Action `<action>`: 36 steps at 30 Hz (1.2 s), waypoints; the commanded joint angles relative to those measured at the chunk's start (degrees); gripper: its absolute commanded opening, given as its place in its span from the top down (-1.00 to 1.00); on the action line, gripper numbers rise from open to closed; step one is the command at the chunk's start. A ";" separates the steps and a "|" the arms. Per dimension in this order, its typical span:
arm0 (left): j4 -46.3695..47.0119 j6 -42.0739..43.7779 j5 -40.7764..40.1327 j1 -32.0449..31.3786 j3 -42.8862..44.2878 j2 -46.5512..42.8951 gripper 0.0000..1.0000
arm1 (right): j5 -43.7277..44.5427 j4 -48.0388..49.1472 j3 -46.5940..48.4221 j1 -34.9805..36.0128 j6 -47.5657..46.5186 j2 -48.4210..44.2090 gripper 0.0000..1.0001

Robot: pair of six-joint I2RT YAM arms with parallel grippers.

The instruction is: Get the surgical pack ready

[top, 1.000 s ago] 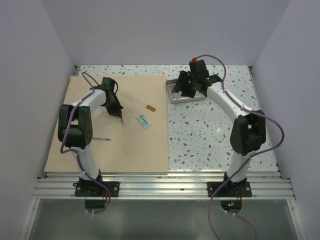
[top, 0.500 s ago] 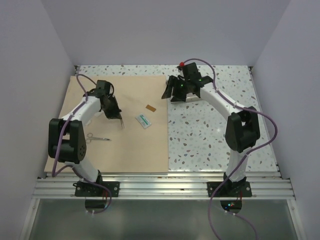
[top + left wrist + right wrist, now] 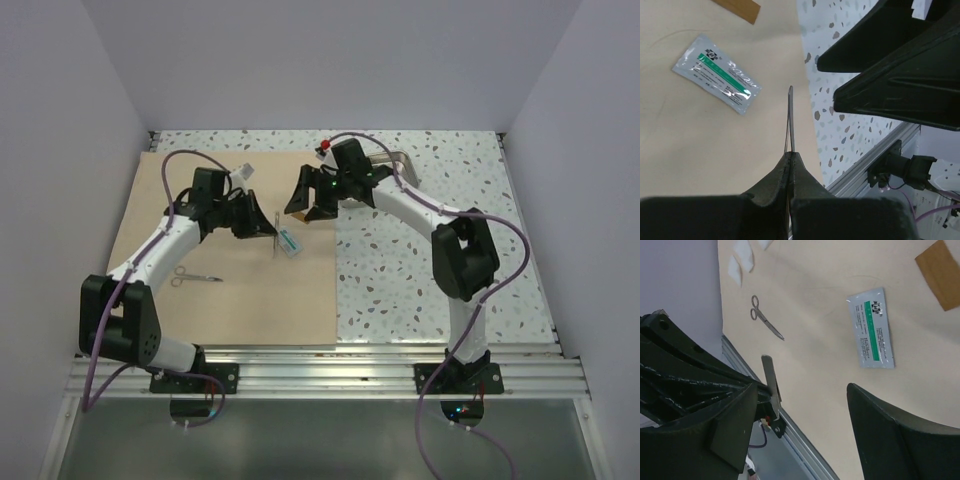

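Observation:
The tan wrap sheet [image 3: 230, 290] lies flat on the table's left half. My left gripper [image 3: 264, 226] [image 3: 790, 154] hovers over the sheet's right part, shut on a thin steel instrument [image 3: 790, 117] [image 3: 770, 380] that sticks out towards the right gripper. My right gripper [image 3: 303, 206] [image 3: 805, 405] is open just beside that instrument, its fingers [image 3: 890, 65] apart from the blade. The steel tray [image 3: 405, 162] is mostly hidden behind the right arm at the back.
On the sheet lie a green-and-white packet [image 3: 288, 243] [image 3: 871, 327], a brown strip [image 3: 940, 272], small scissors [image 3: 190, 277] [image 3: 766, 322] and white gauze squares [image 3: 243, 172]. The aluminium rail [image 3: 320, 372] runs along the near edge.
The left gripper has moved right with the instrument. The right arm has swung left from the tray to the sheet's edge and opened its jaws wider.

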 commanded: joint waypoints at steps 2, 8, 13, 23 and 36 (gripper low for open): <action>4.53 -1.08 4.23 -1.89 -1.26 -2.01 1.00 | -1.20 2.27 3.76 2.55 2.05 1.43 -0.49; 5.23 -2.05 3.97 -3.03 -1.52 -2.54 1.00 | -0.67 2.09 4.47 4.84 2.14 3.10 -0.37; 5.06 -2.31 3.53 -3.03 -0.64 -2.63 1.00 | -0.49 2.97 3.06 5.72 3.02 3.28 -0.06; -0.82 -4.25 -8.23 -1.98 1.47 -2.36 0.19 | 6.70 5.08 1.74 1.51 9.07 2.75 1.00; -17.88 -10.31 -32.94 13.49 -1.87 -6.23 -0.22 | 27.80 7.63 9.73 -17.21 25.95 9.85 0.99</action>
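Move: The tweezers are in the left fingers; their middle sits at that hand point and roughly 4 cm back, 7 cm left and 2 cm below the right gripper. From the left hand, the right gripper is about 5 cm ahead and 7 cm right. About 12 cm below the left hand lie the wipe packet, 3 ahead and 2 right, and the scissors, 7 back and 19 left. The tray's middle is some 19 cm ahead, 16 right and 13 below the right gripper. Slide the open right gripper about 5 cm left, slightly back and down, and shut it on the outer end of the tweezers, easing the left hand about 2 cm right to meet it. Then open the left fingers and swing that hand left and slightly down towards the scissors, turning counter-clockwise; sweep the closed right gripper forward and right over the tray, some 28 cm, turning about 50 degrees clockwise. ##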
